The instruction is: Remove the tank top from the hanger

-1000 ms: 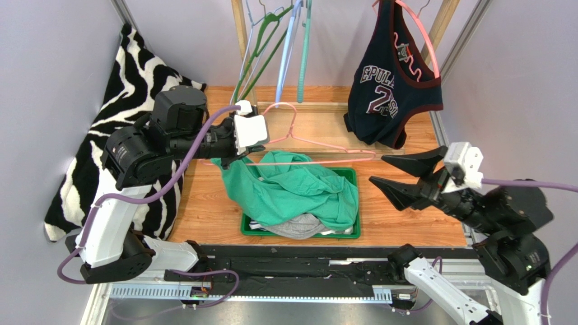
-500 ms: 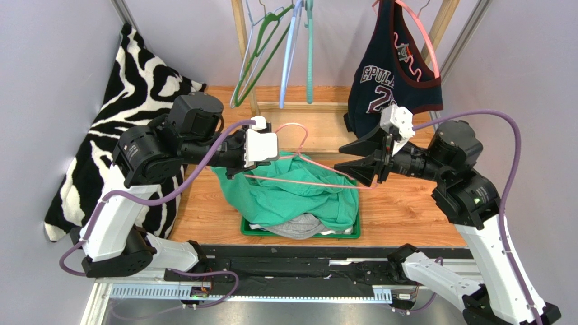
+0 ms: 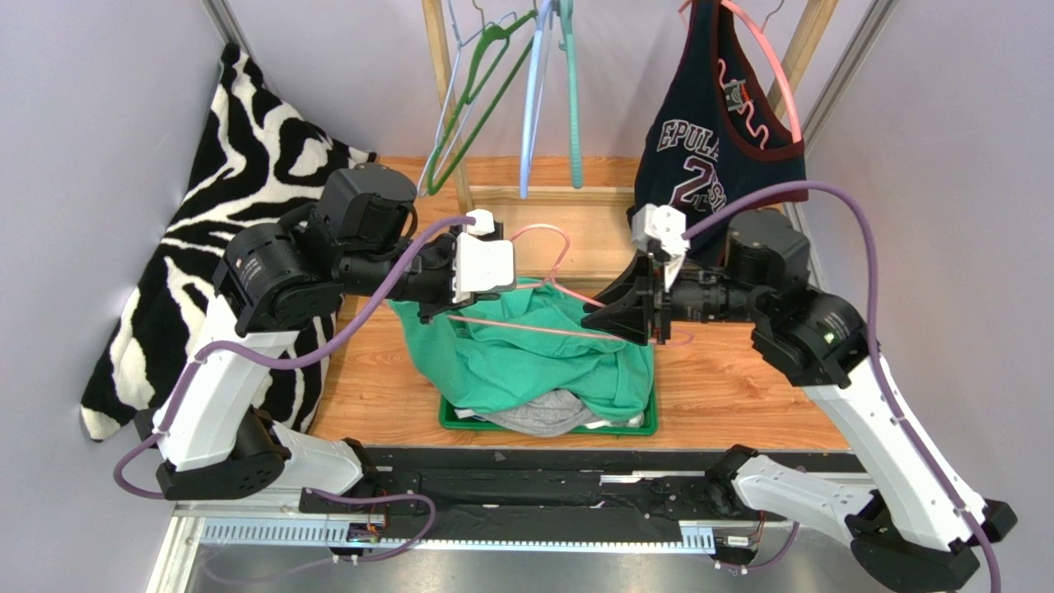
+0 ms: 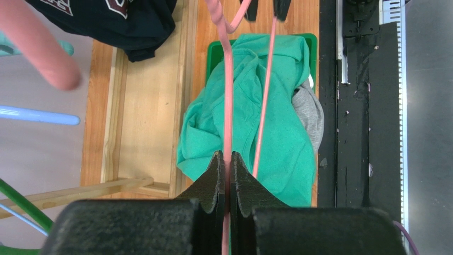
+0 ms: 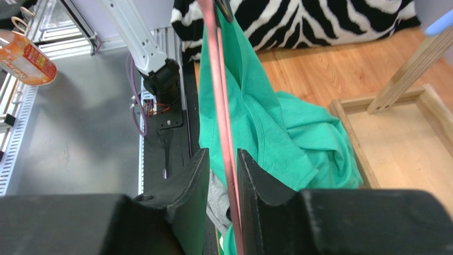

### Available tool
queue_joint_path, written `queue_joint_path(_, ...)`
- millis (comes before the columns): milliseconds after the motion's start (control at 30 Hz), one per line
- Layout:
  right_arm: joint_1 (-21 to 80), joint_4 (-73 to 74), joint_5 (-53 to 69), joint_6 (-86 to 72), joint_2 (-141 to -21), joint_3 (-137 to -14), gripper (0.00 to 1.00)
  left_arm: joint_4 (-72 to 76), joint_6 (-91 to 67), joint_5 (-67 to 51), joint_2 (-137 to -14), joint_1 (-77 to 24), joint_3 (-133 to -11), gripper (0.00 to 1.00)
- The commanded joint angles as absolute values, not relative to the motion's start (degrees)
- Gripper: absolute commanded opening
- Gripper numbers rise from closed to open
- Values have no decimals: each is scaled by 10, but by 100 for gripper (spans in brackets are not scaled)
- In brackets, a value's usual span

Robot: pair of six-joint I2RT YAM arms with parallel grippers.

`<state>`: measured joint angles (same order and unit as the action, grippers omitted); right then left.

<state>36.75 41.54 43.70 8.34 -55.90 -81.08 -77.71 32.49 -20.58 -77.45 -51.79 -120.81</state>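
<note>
A pink wire hanger (image 3: 544,331) is held level above the tray, and my left gripper (image 3: 433,297) is shut on its left end; in the left wrist view the pads (image 4: 217,170) pinch the pink rod (image 4: 227,95). The green tank top (image 3: 532,365) hangs from the hanger's left end and slumps into the tray. My right gripper (image 3: 601,316) straddles the hanger's right end. In the right wrist view the rod (image 5: 220,95) lies against one finger (image 5: 250,175), with a gap to the other, so this gripper (image 5: 222,155) is open. Green cloth (image 5: 266,127) drapes beside it.
A green tray (image 3: 647,371) holds the slumped cloth and a grey garment (image 3: 551,414). A navy jersey (image 3: 711,161) hangs on another pink hanger at the back right. Empty hangers (image 3: 520,87) dangle from the rail. Zebra cloth (image 3: 235,161) lies at the left. A wooden frame (image 3: 594,195) crosses the back.
My right arm swung in from the right side to the hanger's right end, and its jaws narrowed around the rod. The left gripper kept its hold and shifted slightly right.
</note>
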Motion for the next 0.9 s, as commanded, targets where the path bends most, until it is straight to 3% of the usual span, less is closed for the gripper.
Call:
queue_joint_path(0, 386, 437, 387, 104, -570, -845, 27, -757, 332, -228, -776, -521, -1239, 0)
queue_joint_path(100, 391, 445, 373, 105, -574, -857, 15, -755, 330, -229, -775, -522, -1240, 0)
queue_joint_path(167, 391, 447, 360, 104, -570, -859, 1, -745, 323, -225, -773, -522, -1240, 1)
queue_joint_path(233, 391, 448, 347, 98, -565, -859, 0, -727, 307, -209, -771, -522, -1244, 21)
queue_joint_path(267, 391, 449, 337, 97, -556, -859, 0, -721, 302, -200, -771, -522, -1252, 58)
queue_joint_path(433, 391, 450, 305, 90, -527, -853, 0, -715, 327, -83, -770, -522, -1347, 67)
queue_joint_path(567, 391, 447, 281, 83, -505, -852, 0, -708, 347, -3, -744, -522, -1351, 79)
queue_joint_path(867, 390, 479, 247, 89, -477, -896, 0, -654, 303, 26, -623, -490, -1075, 80)
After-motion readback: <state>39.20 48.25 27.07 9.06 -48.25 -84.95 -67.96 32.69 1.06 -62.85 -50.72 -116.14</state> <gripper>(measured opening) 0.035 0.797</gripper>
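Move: The right hand's half-open fingers are astride the pink hanger's right shoulder bar, which lies about 1 cm below the hand point; the hook is roughly 5 cm to its left, 4 cm ahead and 3 cm higher. The dark tank top hangs some 18 cm ahead and 13 cm to the right. From the left hand, shut on the hanger's left shoulder bar, the green tank top's hung shoulder is about 9 cm left, level fore and aft, 6 cm below. Dipping about a centimetre, the right hand closes and pinches the hanger's right shoulder bar, then draws it right about 5 cm and slightly up, turning some 15 degrees clockwise. Once that grip is shut, the left fingers open wide and let go of the left shoulder bar; the hand rises about 10 cm, swings left about 9 cm and starts sinking, its fingertips tilting up and turning counter-clockwise. ##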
